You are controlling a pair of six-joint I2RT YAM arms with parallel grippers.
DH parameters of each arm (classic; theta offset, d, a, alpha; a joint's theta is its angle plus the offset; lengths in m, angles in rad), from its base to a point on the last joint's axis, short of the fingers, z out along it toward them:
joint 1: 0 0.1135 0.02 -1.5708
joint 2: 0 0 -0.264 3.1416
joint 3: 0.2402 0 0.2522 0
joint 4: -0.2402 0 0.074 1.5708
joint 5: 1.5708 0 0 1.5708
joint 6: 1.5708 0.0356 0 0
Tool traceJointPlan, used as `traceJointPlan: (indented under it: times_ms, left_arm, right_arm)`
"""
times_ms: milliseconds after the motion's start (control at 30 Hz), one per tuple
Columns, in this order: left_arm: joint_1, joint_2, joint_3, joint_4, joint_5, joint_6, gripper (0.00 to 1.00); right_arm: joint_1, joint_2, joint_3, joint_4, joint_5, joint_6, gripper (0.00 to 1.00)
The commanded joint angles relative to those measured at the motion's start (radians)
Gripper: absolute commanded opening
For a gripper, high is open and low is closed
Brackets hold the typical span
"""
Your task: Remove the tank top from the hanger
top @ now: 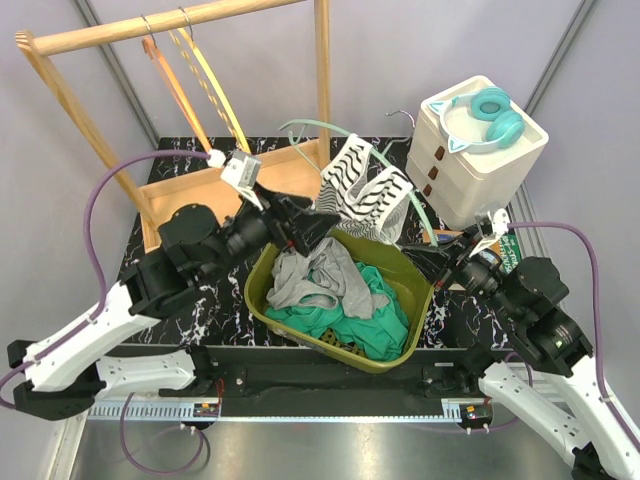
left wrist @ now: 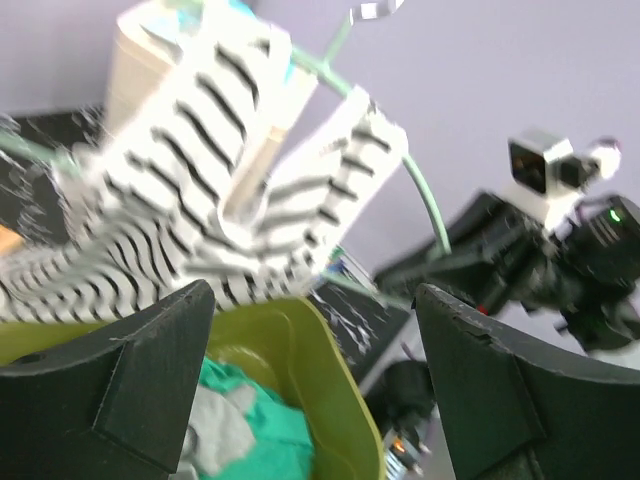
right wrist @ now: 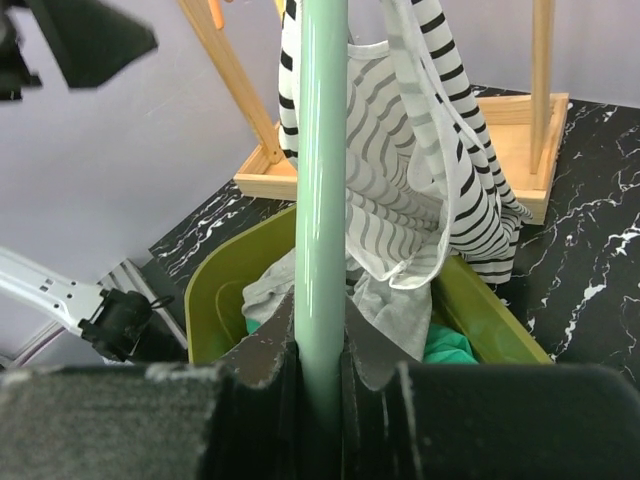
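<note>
The black-and-white striped tank top [top: 368,192] hangs on a mint-green hanger [top: 300,128] above the basket. My right gripper [top: 432,258] is shut on the hanger's green bar [right wrist: 322,170], and the tank top [right wrist: 425,165] drapes just beyond its jaws [right wrist: 322,345]. My left gripper [top: 322,220] is open at the tank top's lower left edge. In the left wrist view the striped cloth [left wrist: 195,175] lies just past and above the fingertips. Nothing sits between the left gripper's [left wrist: 315,345] jaws, and the hanger's arm [left wrist: 428,205] curves off to the right.
An olive basket [top: 424,300] with grey and green clothes sits under the hanger. A wooden rack [top: 190,18] with orange and yellow hangers [top: 195,85] stands at the back left. At the back right, a white drawer box [top: 470,170] carries teal headphones [top: 492,115].
</note>
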Motion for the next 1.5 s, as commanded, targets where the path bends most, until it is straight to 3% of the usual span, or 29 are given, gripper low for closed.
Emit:
traceJointPlan:
  times_ms: [0, 400, 500, 567, 600, 700, 733, 800, 1167, 1467]
  left_arm:
    - [-0.021, 0.115, 0.12, 0.04, -0.157, 0.156, 0.84]
    - [-0.038, 0.343, 0.33, -0.007, -0.336, 0.329, 0.82]
    - [-0.038, 0.389, 0.379, -0.016, -0.367, 0.349, 0.78]
    - [-0.038, 0.417, 0.401, -0.021, -0.372, 0.354, 0.69]
    - [-0.038, 0.426, 0.418, -0.024, -0.39, 0.359, 0.51]
    - [-0.036, 0.454, 0.453, -0.036, -0.435, 0.374, 0.24]
    - [-0.036, 0.463, 0.462, -0.052, -0.448, 0.377, 0.1]
    - [-0.036, 0.466, 0.484, -0.065, -0.508, 0.392, 0.0]
    - [0.048, 0.432, 0.473, -0.128, -0.74, 0.377, 0.0]
    - [0.106, 0.343, 0.334, -0.127, -0.746, 0.282, 0.0]
  right_arm:
    - [-0.002, -0.037, 0.001, 0.053, -0.05, 0.012, 0.0]
    - [-0.001, -0.093, 0.003, 0.001, -0.092, -0.002, 0.0]
    - [-0.001, -0.103, -0.003, -0.004, -0.105, 0.001, 0.0]
    - [-0.002, -0.109, -0.004, -0.013, -0.109, 0.0, 0.0]
    - [-0.002, -0.116, -0.002, -0.018, -0.109, -0.003, 0.0]
    - [-0.002, -0.132, 0.001, -0.042, -0.104, -0.005, 0.0]
    - [-0.002, -0.139, 0.001, -0.05, -0.102, -0.006, 0.0]
    - [-0.002, -0.158, 0.006, -0.074, -0.104, -0.012, 0.0]
    - [-0.002, -0.304, 0.062, -0.242, -0.155, -0.081, 0.0]
    - [-0.002, -0.45, 0.116, -0.302, -0.081, -0.106, 0.0]
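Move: The striped tank top hangs on the green hanger, its middle about 9 cm ahead of my open left hand, 9 cm to its right and some 6 cm lower. The clothes bin lies nearly underneath, roughly 4 cm to the right, 3 cm back and 30 cm down. From my right hand, which already holds the hanger's near end, the tank top is about 9 cm ahead and 10 cm left, a couple of centimetres lower. I reach my open left hand forward and a little right to the near side of the tank top, shut the fingers on its upper edge, then carry that cloth on forward and left, about 15 cm forward in all, turning the wrist some 45 degrees counter-clockwise. My right hand keeps its grip on the hanger and draws it back about 10 cm and 5 cm right, faster towards the end. ##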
